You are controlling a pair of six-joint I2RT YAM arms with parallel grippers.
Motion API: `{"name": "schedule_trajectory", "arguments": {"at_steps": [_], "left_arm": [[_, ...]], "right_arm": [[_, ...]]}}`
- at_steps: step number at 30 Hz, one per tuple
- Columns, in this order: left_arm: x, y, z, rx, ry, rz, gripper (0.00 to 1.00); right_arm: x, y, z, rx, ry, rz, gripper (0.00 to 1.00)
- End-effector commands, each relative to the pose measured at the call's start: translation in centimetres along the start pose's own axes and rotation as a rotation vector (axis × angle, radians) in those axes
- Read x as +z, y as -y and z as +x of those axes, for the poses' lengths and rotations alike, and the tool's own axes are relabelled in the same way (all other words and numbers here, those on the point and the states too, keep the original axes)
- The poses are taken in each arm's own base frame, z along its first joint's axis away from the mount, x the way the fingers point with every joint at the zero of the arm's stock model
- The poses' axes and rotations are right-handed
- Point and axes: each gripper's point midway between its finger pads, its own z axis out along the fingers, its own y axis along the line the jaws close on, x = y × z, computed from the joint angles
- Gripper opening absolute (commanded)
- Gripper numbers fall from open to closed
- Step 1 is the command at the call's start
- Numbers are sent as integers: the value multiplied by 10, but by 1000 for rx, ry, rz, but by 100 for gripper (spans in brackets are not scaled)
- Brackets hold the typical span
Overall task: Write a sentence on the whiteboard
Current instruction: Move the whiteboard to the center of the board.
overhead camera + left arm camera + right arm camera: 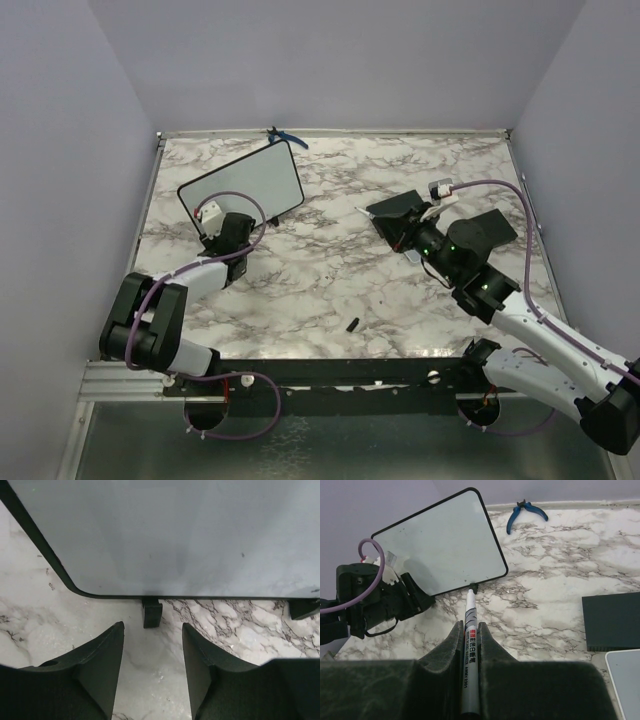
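Note:
The whiteboard (243,183) stands tilted on its small black feet at the back left; its face shows no writing, and the sentence is not visible anywhere. It fills the top of the left wrist view (175,535) and shows in the right wrist view (440,545). My left gripper (222,232) is open and empty just in front of the board's lower edge, its jaws either side of one foot (151,613). My right gripper (469,625) is shut on a white-and-grey whiteboard marker (470,645), uncapped, tip pointing toward the board. It hovers mid-table (382,216), apart from the board.
Blue pliers (283,135) lie at the back edge behind the board. A flat black pad (612,621) lies right of my right gripper, with a pale grey-rimmed piece (624,680) beside it. A small black cap (352,323) lies near the front edge. Walls enclose the marble table (330,290).

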Motion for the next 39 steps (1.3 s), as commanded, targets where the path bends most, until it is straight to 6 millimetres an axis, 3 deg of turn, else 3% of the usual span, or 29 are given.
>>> {"name": "schedule_trajectory", "arguments": {"at_steps": [1, 24, 34, 39], "left_arm": [[11, -5, -5, -31, 17, -1, 51], [25, -2, 2, 59, -26, -4, 24], [21, -1, 7, 72, -46, 21, 0], [16, 6, 10, 95, -52, 65, 0]], "right_arm": [[4, 3, 10, 1, -21, 15, 0], [8, 4, 17, 8, -45, 17, 0], [7, 5, 16, 8, -45, 22, 0], [7, 5, 17, 10, -46, 21, 0]]}}
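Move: The left hand's open fingertips are almost at the whiteboard's near-left foot, about 2 cm ahead, 1 cm left and 2 cm below. The board's other foot stands some 8 cm ahead and 11 cm to the right at the same low height; the panel's middle is roughly 10 cm ahead, 3 cm right and 6 cm above. From the right hand, the near-left foot lies about 8 cm ahead, 36 cm left and 25 cm below. The left fingers close from about half open and pinch the near-left foot from both sides, just under the panel's lower edge. To get around it, the hand first eases about 1.5 cm forward and left, then settles about 1.5 cm down as the fingers shut. The right hand, still holding the marker, sinks under 2 cm and stays there. ##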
